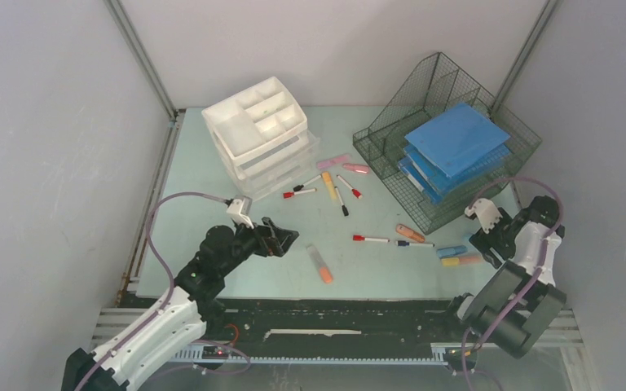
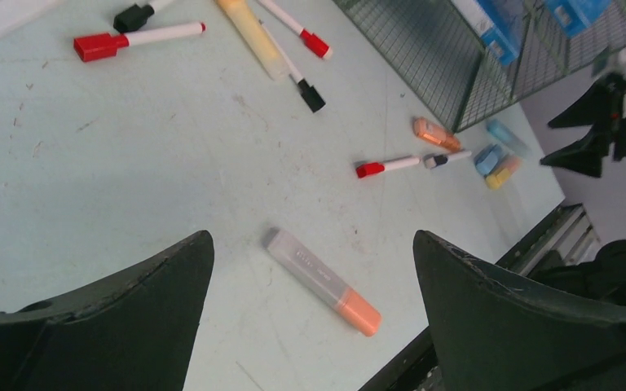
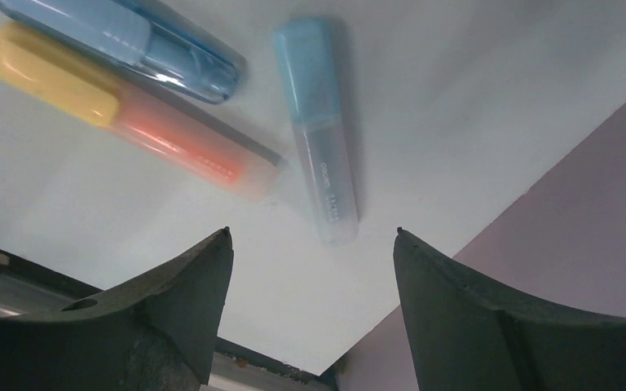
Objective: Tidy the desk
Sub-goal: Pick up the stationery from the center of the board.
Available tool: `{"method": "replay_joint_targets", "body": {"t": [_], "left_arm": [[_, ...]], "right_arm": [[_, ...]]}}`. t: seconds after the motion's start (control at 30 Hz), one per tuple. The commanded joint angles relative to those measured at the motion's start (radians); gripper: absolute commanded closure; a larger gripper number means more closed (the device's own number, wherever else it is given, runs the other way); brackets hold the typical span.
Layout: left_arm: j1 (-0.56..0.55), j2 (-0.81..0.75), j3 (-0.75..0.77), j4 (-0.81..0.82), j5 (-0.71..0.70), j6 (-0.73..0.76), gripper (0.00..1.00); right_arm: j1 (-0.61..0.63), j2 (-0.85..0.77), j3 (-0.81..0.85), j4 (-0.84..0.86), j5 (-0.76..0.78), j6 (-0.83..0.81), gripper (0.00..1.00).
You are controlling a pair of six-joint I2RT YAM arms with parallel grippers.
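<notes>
The pale mint-green desk [image 1: 212, 187] carries scattered pens. My left gripper [image 1: 281, 239] hovers open at the near left. In the left wrist view its fingertips [image 2: 311, 236] frame an orange-capped highlighter [image 2: 322, 281] lying flat, which the top view shows just to the gripper's right [image 1: 320, 264]. My right gripper [image 1: 487, 244] stands open and empty at the near right corner [image 3: 312, 230]. Just beyond its tips lie a light blue highlighter [image 3: 318, 130], a yellow-capped one [image 3: 130, 122] and a blue one [image 3: 130, 41].
A white drawer unit [image 1: 261, 134] stands at the back left. A dark wire-mesh tray [image 1: 391, 134] with blue folders [image 1: 456, 142] stands at the back right. Several markers [image 1: 371, 239] and highlighters lie mid-desk. A black rail [image 1: 334, 314] runs along the near edge; grey walls enclose the desk.
</notes>
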Motion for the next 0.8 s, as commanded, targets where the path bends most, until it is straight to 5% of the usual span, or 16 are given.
{"method": "replay_joint_targets", "body": {"t": [0.0, 0.5, 0.77], "left_arm": [[-0.005, -0.002, 0.069, -0.017, -0.036, -0.035, 0.00], [-0.007, -0.015, 0.093, -0.026, -0.048, -0.123, 0.00], [-0.009, -0.088, 0.051, -0.011, -0.052, -0.133, 0.00]], "right_arm": [[-0.070, 0.072, 0.029, 0.057, -0.035, -0.114, 0.21], [-0.163, 0.237, 0.030, 0.131, -0.128, -0.269, 0.22], [-0.156, 0.377, 0.131, 0.029, -0.172, -0.284, 0.26]]}}
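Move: The light-blue highlighter on the board lies nearly under the open right hand: its middle is about 3 cm ahead, 2 cm to the left and 6 cm below. At about that same depth, the dark-blue highlighter is some 11 cm to the hand's left and 2 cm ahead, and the yellow-capped orange one roughly 9 cm left and 1 cm back. From the left hand, the light-blue highlighter is about 55 cm to the right, roughly level with it, and 12 cm lower. Down and to its right at once, the right hand sinks about 4 cm and slides 3.5 cm over, towards the board at the clear end of the light-blue highlighter; then, its descent over, it eases some 2 cm forward with a slight wrist turn. Its fingers stay wide open, one coming close to the barrel, with no touch visible. The empty left hand rises about 3 cm, still open. ##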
